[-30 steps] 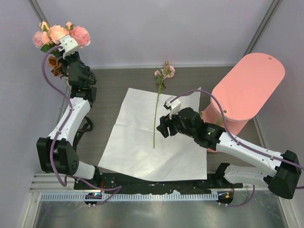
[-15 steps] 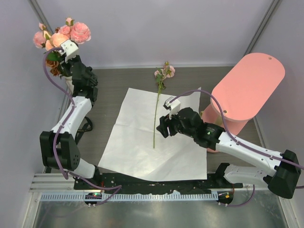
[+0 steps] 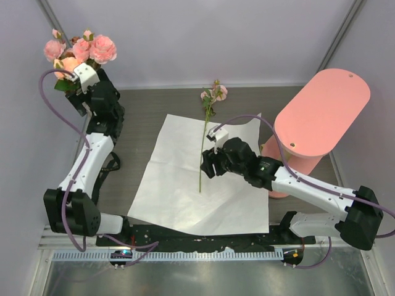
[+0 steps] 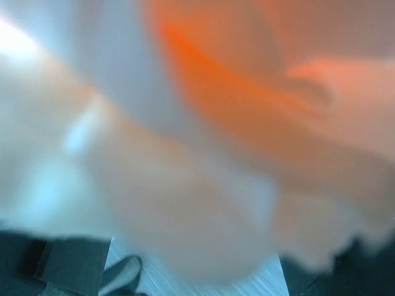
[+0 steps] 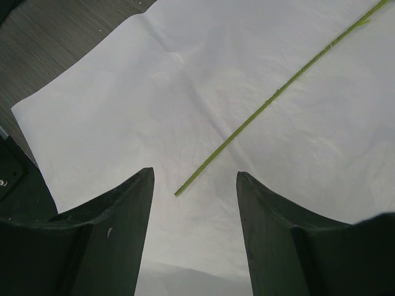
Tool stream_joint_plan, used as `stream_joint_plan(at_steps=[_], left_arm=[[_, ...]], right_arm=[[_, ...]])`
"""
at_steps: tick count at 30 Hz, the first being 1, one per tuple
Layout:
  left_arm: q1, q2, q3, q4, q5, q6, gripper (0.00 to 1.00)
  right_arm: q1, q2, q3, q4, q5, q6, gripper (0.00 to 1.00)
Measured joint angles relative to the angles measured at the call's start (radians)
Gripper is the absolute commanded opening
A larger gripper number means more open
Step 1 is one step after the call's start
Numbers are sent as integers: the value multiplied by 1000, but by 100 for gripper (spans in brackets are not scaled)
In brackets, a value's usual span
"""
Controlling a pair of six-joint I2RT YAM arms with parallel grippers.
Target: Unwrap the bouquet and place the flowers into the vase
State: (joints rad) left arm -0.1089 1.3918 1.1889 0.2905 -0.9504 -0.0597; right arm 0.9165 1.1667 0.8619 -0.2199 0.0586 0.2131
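A bunch of pink and peach flowers (image 3: 83,49) stands upright at the far left corner. My left gripper (image 3: 71,85) is right below the blooms. The vase is hidden behind that arm. Blurred pink and orange petals (image 4: 259,105) fill the left wrist view, with the dark fingers (image 4: 68,265) far apart at the bottom corners, so it is open. One pink flower (image 3: 213,94) lies on the flat white wrapping paper (image 3: 179,191), its green stem (image 5: 271,98) running toward me. My right gripper (image 5: 194,179) hovers open over the stem's cut end, not touching it.
A big pink oval stand (image 3: 321,111) rises at the right, close behind the right arm. The table is grey wood (image 3: 142,105), with white walls close at the back and left. A black strip runs along the near edge (image 3: 203,237).
The left gripper has opened and drawn slightly back and left from the flower bunch, which stays standing. The right gripper has shifted a little left, closer to the lying stem.
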Motion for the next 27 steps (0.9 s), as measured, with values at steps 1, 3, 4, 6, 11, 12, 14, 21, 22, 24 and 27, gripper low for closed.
stream_joint_plan(at_steps=[1, 3, 4, 6, 11, 12, 14, 21, 22, 24, 27], left_arm=[[0, -18, 12, -73, 14, -51, 100], [0, -57, 35, -208, 52, -156, 100], [0, -81, 40, -269, 79, -206, 100], [0, -133, 40, -385, 130, -298, 100], [1, -247, 39, -607, 282, -470, 100], [1, -264, 36, -634, 309, -492, 100], [1, -310, 18, -686, 381, -541, 100], [3, -443, -103, -798, 659, -647, 100], [3, -459, -128, -801, 708, -657, 100], [3, -484, -175, -807, 807, -672, 100], [3, -508, -257, -806, 987, -693, 100]], right_arm=[[0, 15, 10, -1, 0, 5, 62], [0, 43, 30, -4, 5, 19, 61], [0, 55, 37, -6, 7, 27, 61], [0, 89, 63, -14, 18, 45, 62], [0, 169, 117, -32, 63, 110, 62], [0, 185, 127, -35, 82, 127, 62], [0, 215, 142, -42, 122, 163, 62], [-29, 365, 264, -113, 254, 303, 62], [-34, 401, 299, -135, 278, 326, 62], [-39, 477, 373, -175, 330, 369, 62], [-50, 600, 479, -234, 389, 430, 59]])
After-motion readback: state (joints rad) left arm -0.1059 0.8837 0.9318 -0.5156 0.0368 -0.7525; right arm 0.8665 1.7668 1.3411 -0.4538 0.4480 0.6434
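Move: The last flower's stem lies on the paper with its middle about 12 cm ahead of my right hand, 2 cm left and some 17 cm below. Its pink blossoms are about 34 cm ahead and 1 cm right; the pink stand is some 26 cm right and 3 cm back. From my left hand, that stem is about 10 cm back, 37 cm right and 35 cm below; the filled vase is just under that hand, 2 cm farther out. I send my right hand forward about 11 cm and down some 6 cm over the paper, to above the single stem, turning it clockwise some 35 degrees so the part-open fingers straddle the stem's line. Meanwhile my already open left hand backs away from the vase blooms, swings right and sinks with growing speed, about 20 cm in all, rolling and turning clockwise. ##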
